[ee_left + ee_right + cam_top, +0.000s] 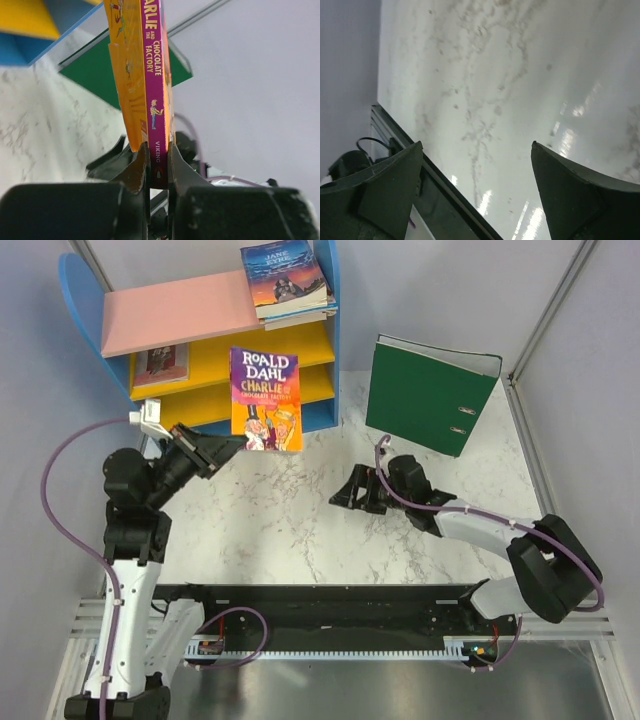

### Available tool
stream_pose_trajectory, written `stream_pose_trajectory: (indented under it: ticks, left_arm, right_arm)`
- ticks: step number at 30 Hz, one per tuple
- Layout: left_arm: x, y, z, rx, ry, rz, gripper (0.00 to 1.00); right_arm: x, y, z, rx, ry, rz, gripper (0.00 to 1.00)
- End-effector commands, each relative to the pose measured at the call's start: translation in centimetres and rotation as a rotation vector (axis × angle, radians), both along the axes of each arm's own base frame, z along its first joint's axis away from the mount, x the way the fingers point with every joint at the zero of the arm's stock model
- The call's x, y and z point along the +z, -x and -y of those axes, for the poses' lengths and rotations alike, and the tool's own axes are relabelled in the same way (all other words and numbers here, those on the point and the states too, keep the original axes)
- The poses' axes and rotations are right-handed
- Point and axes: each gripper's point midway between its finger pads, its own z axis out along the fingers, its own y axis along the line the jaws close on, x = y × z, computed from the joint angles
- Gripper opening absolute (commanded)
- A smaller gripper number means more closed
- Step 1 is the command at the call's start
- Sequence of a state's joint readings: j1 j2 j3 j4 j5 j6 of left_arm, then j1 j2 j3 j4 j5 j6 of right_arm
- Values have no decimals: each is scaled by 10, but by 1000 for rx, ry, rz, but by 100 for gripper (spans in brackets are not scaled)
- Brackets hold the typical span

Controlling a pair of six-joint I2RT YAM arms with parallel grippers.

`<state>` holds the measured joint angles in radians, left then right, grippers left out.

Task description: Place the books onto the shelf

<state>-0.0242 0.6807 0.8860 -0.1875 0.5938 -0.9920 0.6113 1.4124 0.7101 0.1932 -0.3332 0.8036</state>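
Note:
The purple-yellow Roald Dahl "Charlie" book [265,400] is held upright in the air in front of the shelf [85,300], its cover facing up to the top camera. My left gripper [238,443] is shut on its lower edge. In the left wrist view both fingers pinch the purple spine [154,75] at my left gripper [158,150]. A stack of books [288,285] with "Jane Eyre" on top lies on the right end of the pink board. Another book [160,362] lies on the upper yellow board. My right gripper [347,490] hangs open and empty over the marble table [510,75], fingers [395,175] wide apart.
A big green lever-arch binder [430,390] stands right of the shelf, also seen behind the held book as a green binder [95,75]. A black rail [320,600] runs along the table's near edge between the arm bases.

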Motion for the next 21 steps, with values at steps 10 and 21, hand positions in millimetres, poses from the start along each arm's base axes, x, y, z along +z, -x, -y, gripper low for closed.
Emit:
stream_pose_trajectory:
  ticks: [10,21]
  left_arm:
    - [191,-45,14,-112,89,395,2]
    - [255,-151,15,-170,346,388,2]
  right_arm:
    - [-79,45,20,10,111,-71,96]
    - [-89,46,15,30,114,-95,97]
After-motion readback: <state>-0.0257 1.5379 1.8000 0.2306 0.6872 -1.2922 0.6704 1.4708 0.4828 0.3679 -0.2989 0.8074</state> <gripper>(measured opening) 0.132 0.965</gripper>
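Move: My left hand holds the Roald Dahl book by its spine; the stack topped by Jane Eyre, on the pink shelf top, lies about 22 cm ahead of that hand, 10 cm to its right and 12 cm higher. The red book on the upper yellow shelf is roughly 18 cm ahead, 14 cm left and 8 cm lower; the green binder stands 18 cm ahead, 37 cm right, its middle 23 cm lower. From my empty right hand the stack is about 19 cm ahead, 9 cm left and 36 cm up. Keeping my grip on the book, I lift my left hand about 20 cm, almost straight up at first, then swing it some 15 cm forward over the pink shelf top towards the stack, tipping the fingers up around 15 degrees and rolling its left side down a little. My right hand, wide open and empty, sinks and draws back, then stays low over the table. ##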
